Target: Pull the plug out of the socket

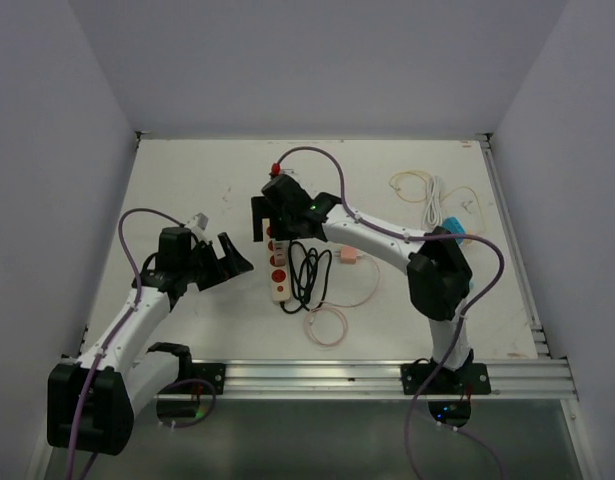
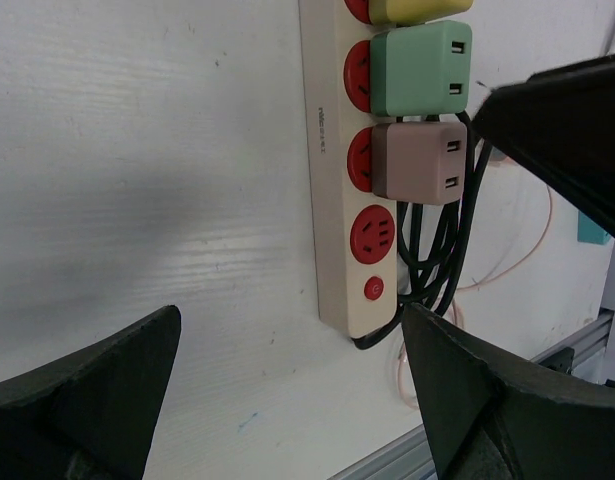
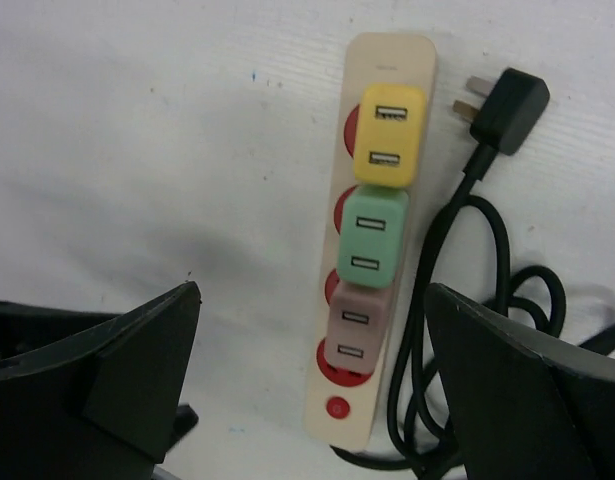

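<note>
A beige power strip (image 3: 382,70) with red sockets lies on the white table. Three USB plugs sit in it in a row: yellow (image 3: 389,135), green (image 3: 373,235) and mauve (image 3: 355,325). My right gripper (image 3: 312,290) hangs open above the strip (image 1: 280,282), the mauve plug between its fingers and untouched. In the top view the right gripper (image 1: 270,215) covers the strip's far end. The left gripper (image 2: 289,320) stands open just left of the strip (image 2: 332,200), holding nothing. The left wrist view shows the green (image 2: 422,68) and mauve (image 2: 419,160) plugs.
The strip's black cord (image 1: 309,275) coils to its right, its black plug (image 3: 507,105) lying loose. A pink adapter (image 1: 348,258), a thin pink cable loop (image 1: 327,325) and a white cable (image 1: 432,200) lie further right. A metal rail (image 1: 387,375) runs along the near edge.
</note>
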`<action>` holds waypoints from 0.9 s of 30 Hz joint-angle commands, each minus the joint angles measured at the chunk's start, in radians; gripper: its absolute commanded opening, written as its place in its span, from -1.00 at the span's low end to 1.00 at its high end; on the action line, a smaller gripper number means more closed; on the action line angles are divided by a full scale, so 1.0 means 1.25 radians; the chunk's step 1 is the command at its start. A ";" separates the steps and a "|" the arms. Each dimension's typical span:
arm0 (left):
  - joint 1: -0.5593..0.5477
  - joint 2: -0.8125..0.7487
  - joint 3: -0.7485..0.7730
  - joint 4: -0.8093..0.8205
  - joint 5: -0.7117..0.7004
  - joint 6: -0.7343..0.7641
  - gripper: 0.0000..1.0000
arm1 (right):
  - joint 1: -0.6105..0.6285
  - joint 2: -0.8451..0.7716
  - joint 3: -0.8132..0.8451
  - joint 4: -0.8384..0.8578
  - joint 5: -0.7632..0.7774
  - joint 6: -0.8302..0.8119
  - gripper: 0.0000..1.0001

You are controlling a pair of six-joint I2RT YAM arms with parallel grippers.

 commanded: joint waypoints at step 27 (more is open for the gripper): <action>0.006 -0.030 -0.067 0.016 0.012 0.012 0.92 | 0.020 0.293 0.268 -0.126 0.030 0.027 -0.35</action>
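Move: The green plug lies about 2 cm ahead of the right hand, 2 cm to its left and 10 cm below. The yellow plug is 4 cm farther out than the green one, the pale pink plug 4 cm nearer; the black plug lies about 5 cm ahead of the hand and 2 cm to its right, 14 cm below. From the left hand the green plug is some 10 cm ahead, 12 cm right and 5 cm below. Right hand sinks about 9 cm, steepening, and closes onto the green plug; left backs and sinks about 2 cm. ##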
